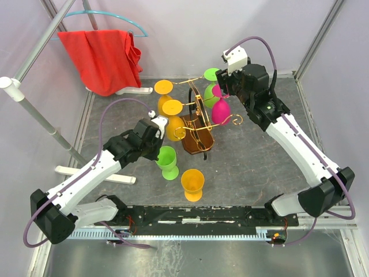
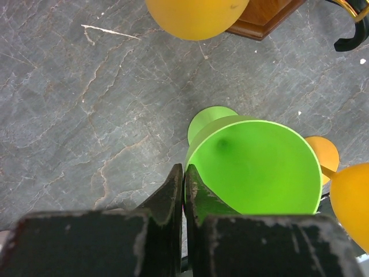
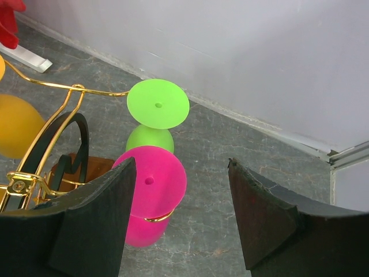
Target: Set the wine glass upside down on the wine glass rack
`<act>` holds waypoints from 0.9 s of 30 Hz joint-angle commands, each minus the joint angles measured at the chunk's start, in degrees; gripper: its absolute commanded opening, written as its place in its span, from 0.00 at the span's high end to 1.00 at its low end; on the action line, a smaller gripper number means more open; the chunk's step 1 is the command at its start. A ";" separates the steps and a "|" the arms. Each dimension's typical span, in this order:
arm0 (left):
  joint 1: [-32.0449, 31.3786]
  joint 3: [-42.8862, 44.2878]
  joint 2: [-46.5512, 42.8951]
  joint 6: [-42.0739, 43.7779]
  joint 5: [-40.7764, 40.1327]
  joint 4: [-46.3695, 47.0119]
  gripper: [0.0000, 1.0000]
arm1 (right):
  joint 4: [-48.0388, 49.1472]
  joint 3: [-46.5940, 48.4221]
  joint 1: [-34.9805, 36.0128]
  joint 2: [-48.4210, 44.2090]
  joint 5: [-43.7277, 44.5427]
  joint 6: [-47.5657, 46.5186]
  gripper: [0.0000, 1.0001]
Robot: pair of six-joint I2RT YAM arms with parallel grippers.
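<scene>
An upright green wine glass (image 1: 167,161) stands on the grey table in front of the wine glass rack (image 1: 198,140), which has gold wire arms on a brown wooden base. My left gripper (image 1: 158,145) is shut on the near rim of this green wine glass (image 2: 259,167), one finger inside the bowl and one outside (image 2: 184,173). My right gripper (image 3: 180,163) hangs open at the rack's far right, above a pink glass (image 3: 151,193) hanging upside down, with nothing between its fingers.
Two orange glasses (image 1: 172,107) and a green one (image 3: 157,104) also hang upside down from the gold arms (image 3: 57,86). Another orange glass (image 1: 192,183) stands upright near the front. A red cloth (image 1: 104,57) hangs on a hanger at the back left.
</scene>
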 commanded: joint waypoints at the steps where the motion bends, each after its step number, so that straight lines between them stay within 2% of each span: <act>1: -0.19 0.05 -0.42 -2.89 -2.52 2.17 0.97 | 2.39 0.73 -0.07 -2.20 1.01 -0.63 0.27; 5: -0.11 1.58 -2.58 -5.52 -8.06 1.60 0.97 | 2.39 0.77 -0.03 -2.09 1.01 -0.52 0.27; 12: -0.07 10.32 -2.53 -9.68 -26.17 -7.88 0.97 | 2.47 0.78 -0.05 -2.21 0.86 -0.40 0.27; 16: -0.09 14.35 -3.08 -9.14 -35.36 -6.55 0.97 | 2.48 0.73 -0.05 -2.32 0.33 0.14 0.27; 20: -0.09 16.92 -1.92 3.07 -43.40 -0.03 0.97 | 0.93 3.14 -0.02 -2.32 -0.79 0.92 0.27; 24: -0.13 22.10 1.98 14.05 -48.56 4.57 0.97 | -4.05 9.98 -0.08 -0.80 -1.16 2.55 0.26; 27: -0.10 21.38 1.75 23.48 -49.95 16.05 0.97 | -10.27 16.63 -0.07 1.33 -1.77 5.92 0.27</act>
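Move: The left hand already pinches the rim of the standing green glass. From it, the wine glass rack's free near-left hook is some 5 cm ahead, 7 cm right and 8 cm up. The front hung yellow glass is about 12 cm ahead, 5 cm right and 2 cm up; the standing yellow glass 7 cm back, 12 cm right and 5 cm lower. From the right hand, that hook lies roughly 12 cm back, 13 cm left and 12 cm down. Left hand, still pinching the green glass's rim, lifts about 16 cm, veering left and forward, tilting up; right rises 3 cm. ##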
